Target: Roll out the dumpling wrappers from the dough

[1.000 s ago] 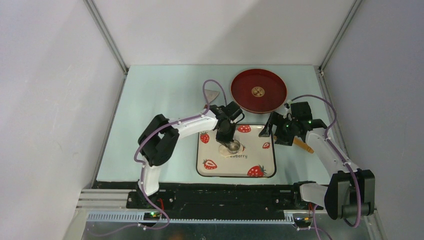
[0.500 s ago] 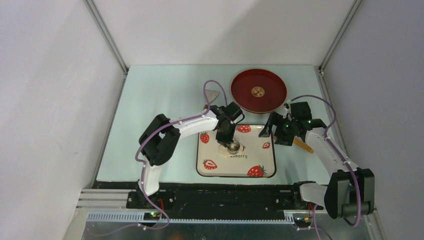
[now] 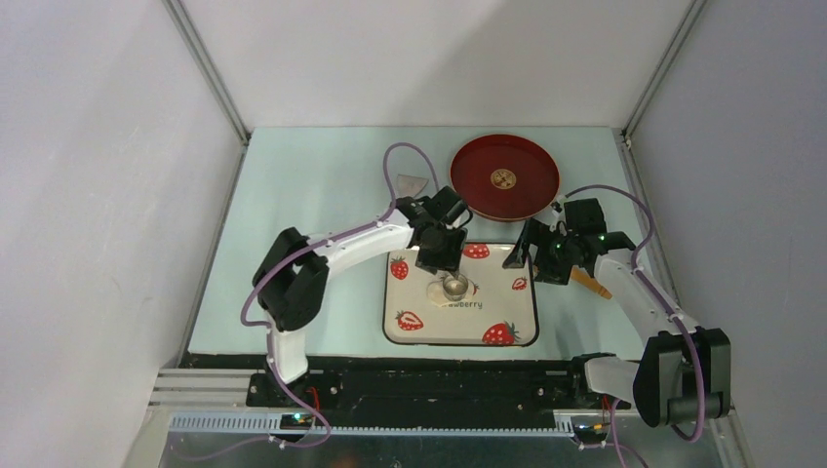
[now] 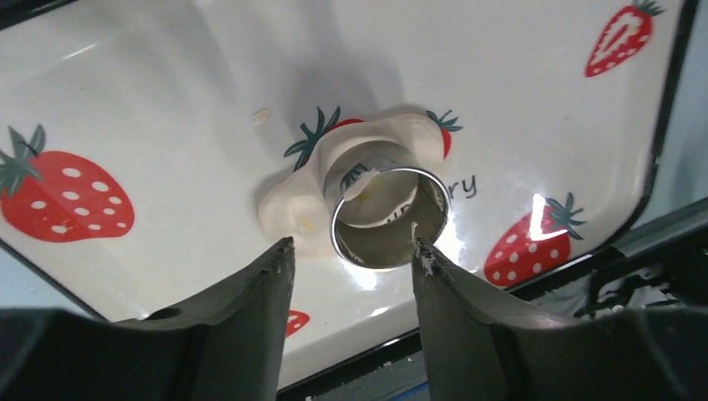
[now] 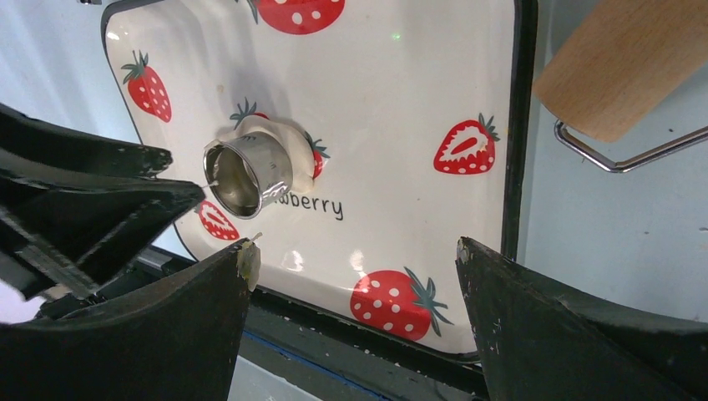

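A pale lump of flattened dough (image 3: 439,290) (image 4: 292,205) (image 5: 284,146) lies mid-tray on the strawberry tray (image 3: 507,297) (image 4: 167,109) (image 5: 401,109). A shiny metal cutter ring (image 3: 455,286) (image 4: 388,219) (image 5: 246,174) stands pressed into it. My left gripper (image 3: 439,258) (image 4: 352,251) hovers just above the ring, open, its fingers clear of the rim. My right gripper (image 3: 534,255) (image 5: 355,255) hangs open over the tray's right edge, holding nothing, with a dough crumb on one fingertip (image 5: 248,261). The dumpling wrappers are out of view.
A red plate (image 3: 504,175) sits beyond the tray. A wooden rolling pin (image 3: 591,282) (image 5: 622,63) lies right of the tray with a wire handle (image 5: 634,154) beside it. A small scraper (image 3: 413,182) lies at the back left.
My left gripper has opened off the cutter ring and lifted back away from it; the ring stays standing in the dough. The left elbow swung left. The right arm has not moved.
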Motion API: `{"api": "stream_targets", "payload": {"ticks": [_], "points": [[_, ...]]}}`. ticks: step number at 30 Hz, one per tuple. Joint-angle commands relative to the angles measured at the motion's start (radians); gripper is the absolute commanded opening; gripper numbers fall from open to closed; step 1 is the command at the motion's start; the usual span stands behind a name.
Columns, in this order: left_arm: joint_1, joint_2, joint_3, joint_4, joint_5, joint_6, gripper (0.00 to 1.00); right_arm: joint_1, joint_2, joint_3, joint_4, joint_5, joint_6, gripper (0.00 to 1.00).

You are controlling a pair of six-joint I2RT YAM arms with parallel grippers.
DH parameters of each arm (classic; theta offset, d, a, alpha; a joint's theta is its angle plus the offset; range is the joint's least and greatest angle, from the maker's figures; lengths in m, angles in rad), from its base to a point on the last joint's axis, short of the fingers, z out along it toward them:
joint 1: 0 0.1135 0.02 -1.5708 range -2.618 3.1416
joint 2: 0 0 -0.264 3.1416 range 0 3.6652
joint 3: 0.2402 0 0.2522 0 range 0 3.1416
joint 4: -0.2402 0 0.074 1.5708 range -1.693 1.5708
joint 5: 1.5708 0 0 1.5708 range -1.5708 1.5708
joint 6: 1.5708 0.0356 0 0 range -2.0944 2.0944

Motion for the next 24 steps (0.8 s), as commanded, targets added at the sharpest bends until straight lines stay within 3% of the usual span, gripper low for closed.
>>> {"api": "stream_targets", "payload": {"ticks": [1,5,11,17,24], "points": [[0.034,-0.082,0.013,0.01,0.034,-0.023,0.54,0.022,0.008,0.041,0.013,-0.012,0.002,0.93],[0.058,-0.11,-0.041,0.028,0.06,-0.04,0.42,0.047,0.029,0.041,0.048,-0.052,0.038,0.88],[0.111,-0.164,-0.187,0.197,0.188,-0.102,0.4,0.15,0.117,0.055,0.151,-0.11,0.139,0.78],[0.125,-0.185,-0.293,0.343,0.272,-0.16,0.38,0.273,0.264,0.146,0.15,-0.108,0.174,0.68],[0.125,-0.199,-0.312,0.379,0.282,-0.171,0.34,0.293,0.35,0.173,0.149,-0.101,0.186,0.54]]}}
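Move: The metal ring cutter, standing on the dough, is about 15 cm to the right hand's left, 2 cm back and 9 cm lower. The dough's middle is 1 cm left of the cutter and 1 cm nearer. The rolling pin lies roughly 10 cm to the right hand's right and 2 cm back. From the left hand, the cutter is 5 cm below, some 3 cm back and 1 cm right. Right hand sweeps about 11 cm left towards the ring cutter, fingers narrowing, while the left rises, edges left, sinks. ##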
